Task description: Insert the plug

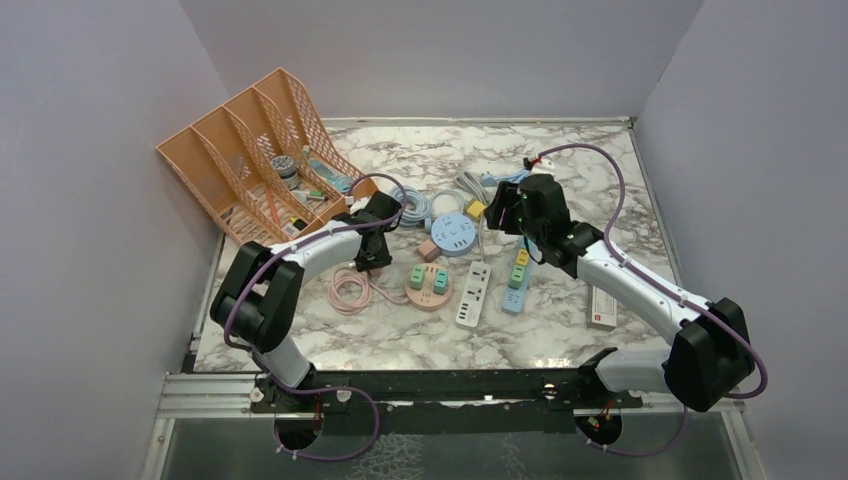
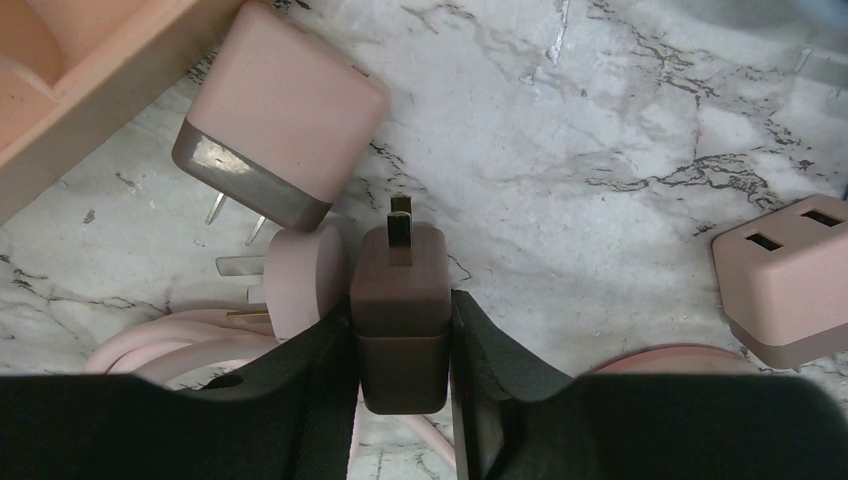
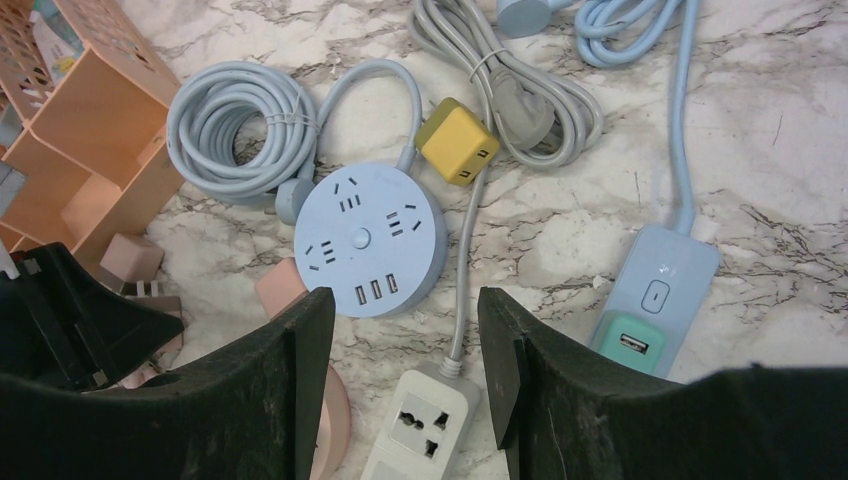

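Note:
My left gripper (image 2: 402, 312) is shut on a dark brown plug (image 2: 400, 275), pinched by its sides with the metal prongs pointing away over the marble. It sits low at the table's left-centre (image 1: 373, 255), beside a pink corded plug (image 2: 305, 280). My right gripper (image 3: 405, 320) is open and holds nothing. It hovers (image 1: 507, 215) over the end of a white power strip (image 3: 425, 420). A round pink socket hub (image 1: 428, 285) carrying two green adapters lies just right of the left gripper.
A pink charger cube (image 2: 275, 115) and a pink USB cube (image 2: 790, 275) lie near the held plug. A round blue socket hub (image 3: 365, 240), yellow cube (image 3: 457, 140), blue strip (image 3: 655, 300), coiled cables and an orange file rack (image 1: 255, 150) crowd the back.

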Available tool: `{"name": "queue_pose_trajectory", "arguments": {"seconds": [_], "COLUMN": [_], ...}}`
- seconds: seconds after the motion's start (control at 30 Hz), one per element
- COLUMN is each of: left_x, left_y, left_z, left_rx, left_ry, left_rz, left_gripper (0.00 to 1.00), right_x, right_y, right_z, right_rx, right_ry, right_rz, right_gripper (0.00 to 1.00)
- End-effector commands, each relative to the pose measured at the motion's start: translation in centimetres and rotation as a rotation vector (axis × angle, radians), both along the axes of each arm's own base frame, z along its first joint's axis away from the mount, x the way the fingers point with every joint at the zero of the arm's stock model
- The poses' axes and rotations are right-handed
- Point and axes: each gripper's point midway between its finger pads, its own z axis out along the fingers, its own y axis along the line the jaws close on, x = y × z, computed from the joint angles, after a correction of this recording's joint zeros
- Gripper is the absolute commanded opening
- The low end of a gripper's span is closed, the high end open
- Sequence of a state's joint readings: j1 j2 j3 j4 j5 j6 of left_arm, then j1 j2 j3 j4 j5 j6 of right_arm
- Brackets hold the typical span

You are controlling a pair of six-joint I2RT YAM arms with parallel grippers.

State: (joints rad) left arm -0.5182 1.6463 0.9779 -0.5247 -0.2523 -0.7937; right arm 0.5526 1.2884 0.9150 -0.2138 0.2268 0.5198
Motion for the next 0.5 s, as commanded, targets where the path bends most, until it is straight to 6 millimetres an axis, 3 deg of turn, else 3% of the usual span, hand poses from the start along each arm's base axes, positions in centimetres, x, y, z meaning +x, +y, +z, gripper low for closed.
{"name": "queue_pose_trajectory", "arguments": {"seconds": [0.0,0.3,0.47], "left_x": [0.8,2.7,3.6], "left_y": [0.1,-2.7,-5.6], "left_z": [1.6,9.5,15.4], "left_rx": [-0.004,-0.168,-0.349], "left_ry": [-0.051,-0.233,-0.402], "left_rz": [-0.016,-0.098,-0.195], "left_gripper": [0.27,0.21,0.21], "right_x": [0.3,0.1,-0.7], "right_y": [0.3,1.0,4.6], "right_z": [0.5,0.8,3.3], "right_rx": [0.008,0.027,0.112], "right_ry": [-0.009,-0.009,-0.072], "right_rz": [0.000,0.040,0.253], "right_gripper": [0.54,0.54,0.54]}}
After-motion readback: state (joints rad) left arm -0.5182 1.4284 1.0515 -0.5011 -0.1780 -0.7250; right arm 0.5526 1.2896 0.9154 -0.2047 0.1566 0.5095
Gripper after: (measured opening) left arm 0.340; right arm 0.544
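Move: The left hand already has the pink plug pinched, low at the table. The blue round socket lies roughly 17 cm to its right and 7 cm farther out, at about the same height. A loose pink plug sits 12 cm right and 3 cm ahead, the pink round socket 12 cm right and 4 cm back, and another pink plug by the tray 4 cm left and 4 cm ahead. From the right hand, the blue socket is about 10 cm left, 2 cm ahead and 14 cm below. Keeping the pink plug pinched by its sides, the left hand lifts it off the table, slowly at first and then fast, straight up before veering right and forward over the bare marble on the blue round socket's side. It climbs about 10 cm while drifting under 3 cm each way, the fingers tipping outward by some 15 degrees. ##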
